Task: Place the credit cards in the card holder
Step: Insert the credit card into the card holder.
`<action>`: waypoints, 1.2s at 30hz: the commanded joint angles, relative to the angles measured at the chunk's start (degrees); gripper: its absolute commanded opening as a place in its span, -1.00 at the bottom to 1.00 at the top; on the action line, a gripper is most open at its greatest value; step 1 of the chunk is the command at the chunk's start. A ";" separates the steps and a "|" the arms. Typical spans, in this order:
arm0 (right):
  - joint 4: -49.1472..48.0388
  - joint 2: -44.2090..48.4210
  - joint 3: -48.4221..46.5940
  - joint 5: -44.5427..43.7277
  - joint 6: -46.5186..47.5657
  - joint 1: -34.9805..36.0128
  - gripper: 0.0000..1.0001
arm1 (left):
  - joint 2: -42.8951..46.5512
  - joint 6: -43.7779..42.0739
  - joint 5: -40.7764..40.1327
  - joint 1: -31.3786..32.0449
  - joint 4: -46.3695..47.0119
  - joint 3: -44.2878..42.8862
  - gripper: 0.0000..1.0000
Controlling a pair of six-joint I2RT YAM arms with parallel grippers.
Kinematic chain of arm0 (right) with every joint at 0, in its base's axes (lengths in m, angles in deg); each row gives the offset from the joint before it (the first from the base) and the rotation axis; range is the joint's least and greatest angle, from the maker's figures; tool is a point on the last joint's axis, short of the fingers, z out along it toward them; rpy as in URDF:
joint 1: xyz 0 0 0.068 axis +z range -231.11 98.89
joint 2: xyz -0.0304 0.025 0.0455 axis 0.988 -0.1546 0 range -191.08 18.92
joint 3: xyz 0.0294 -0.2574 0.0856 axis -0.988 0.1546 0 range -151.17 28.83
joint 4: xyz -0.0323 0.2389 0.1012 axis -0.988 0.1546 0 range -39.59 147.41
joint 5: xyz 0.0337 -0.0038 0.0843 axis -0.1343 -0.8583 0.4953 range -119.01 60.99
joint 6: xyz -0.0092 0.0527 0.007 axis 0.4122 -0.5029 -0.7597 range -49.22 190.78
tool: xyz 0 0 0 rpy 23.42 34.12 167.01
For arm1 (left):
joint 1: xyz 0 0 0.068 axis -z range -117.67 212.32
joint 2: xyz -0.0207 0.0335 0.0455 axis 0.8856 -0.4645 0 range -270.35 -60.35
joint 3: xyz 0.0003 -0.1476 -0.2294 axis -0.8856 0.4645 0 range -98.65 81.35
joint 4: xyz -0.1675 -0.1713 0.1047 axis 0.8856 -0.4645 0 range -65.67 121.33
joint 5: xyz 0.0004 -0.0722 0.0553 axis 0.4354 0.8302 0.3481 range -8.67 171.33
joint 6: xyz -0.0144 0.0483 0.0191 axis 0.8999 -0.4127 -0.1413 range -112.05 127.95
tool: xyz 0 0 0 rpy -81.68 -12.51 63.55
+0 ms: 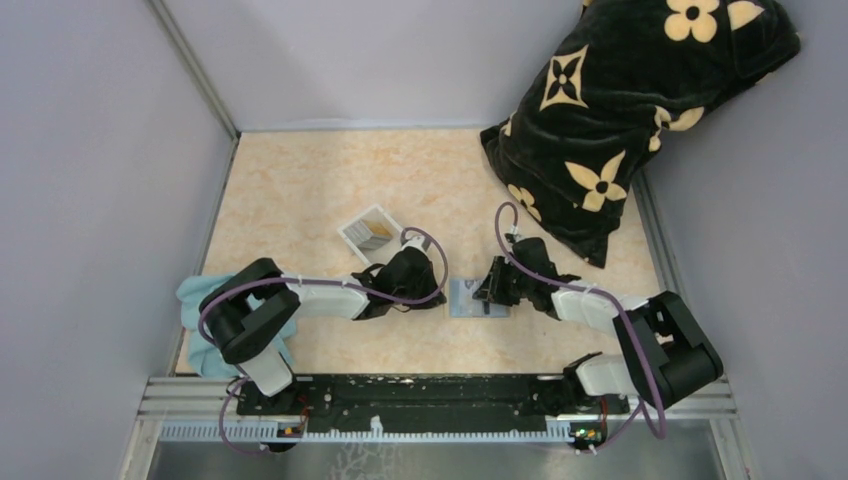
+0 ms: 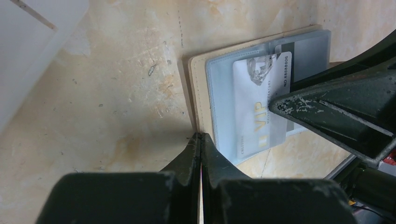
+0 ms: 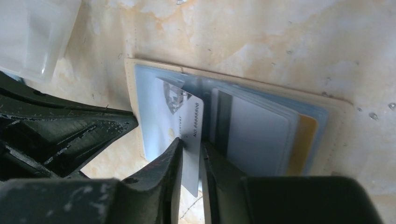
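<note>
The card holder (image 1: 462,297) lies open on the table, tan edge (image 2: 198,84) outside, blue-grey sleeves inside. A silvery VIP credit card (image 3: 184,116) sits partly in its left sleeve (image 2: 254,102), one end sticking out. My right gripper (image 3: 189,142) straddles that end; its jaws are slightly parted, the card leaning on the left finger with a gap on the other side. Another card with a dark stripe (image 3: 252,130) and a tan-gold one (image 3: 301,144) lie in the right sleeves. My left gripper (image 2: 201,135) is shut on the holder's left edge.
A clear white plastic tray (image 1: 372,232) stands just behind the left gripper, holding a few cards. A light blue cloth (image 1: 200,320) lies at the near left by the left arm's base. A black flowered pillow (image 1: 630,110) leans in the far right corner.
</note>
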 commanded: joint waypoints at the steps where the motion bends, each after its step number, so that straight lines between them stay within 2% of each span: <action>1: 10.54 -1.41 -1.87 -8.39 4.87 2.63 -0.46 | -2.58 -0.81 0.12 0.96 -3.83 -0.42 -0.98; 3: 11.96 -1.24 -2.84 -9.83 5.03 3.26 -0.27 | -2.48 -0.68 0.11 1.03 -3.79 -0.33 -0.98; 6: 13.91 -1.37 -4.35 -12.09 5.22 4.35 -0.14 | -2.51 -0.58 0.27 1.09 -3.57 -0.44 -0.99; 19: 21.40 -4.22 -10.81 -21.40 5.55 10.48 -0.06 | -1.99 -0.09 1.40 1.14 -1.12 0.65 -1.00; 26: 22.86 -8.48 -13.25 -25.20 4.45 14.84 0.13 | -2.62 -0.07 2.59 1.13 1.17 1.34 -1.00; 31: 23.93 -10.95 -15.17 -27.09 3.55 17.30 0.18 | -2.96 0.97 3.65 1.15 3.73 2.86 -1.00; 33: 24.60 -11.81 -16.07 -28.05 3.19 18.34 0.31 | -2.85 1.65 4.11 1.05 5.85 3.97 -1.00; 36: 25.64 -13.12 -17.40 -29.31 2.57 19.56 0.34 | -2.78 2.58 4.56 1.04 7.56 4.98 -1.00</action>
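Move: The credit card already lies mostly over the card holder's left page; its middle is about 3 cm to the right hand's left, 1 cm back and 1 cm below. From that hand the open holder's middle is some 1 cm right, 1 cm back and 2 cm down, and the white tray 21 cm left and 12 cm ahead. From the left hand, at the holder's left edge, the holder's middle is about 8 cm right, level fore and aft, 1 cm down; the card 5 cm right. The card's raised right edge comes free as the right fingers, at first barely parted around it, open to about two thirds. The right hand lifts slightly, ends some 2 cm farther left over the card, and tilts about 25 degrees so its fingers point more steeply down. The left hand, still shut against the holder's left edge, pushes it right, travelling about 1 cm right and 1 cm back. ##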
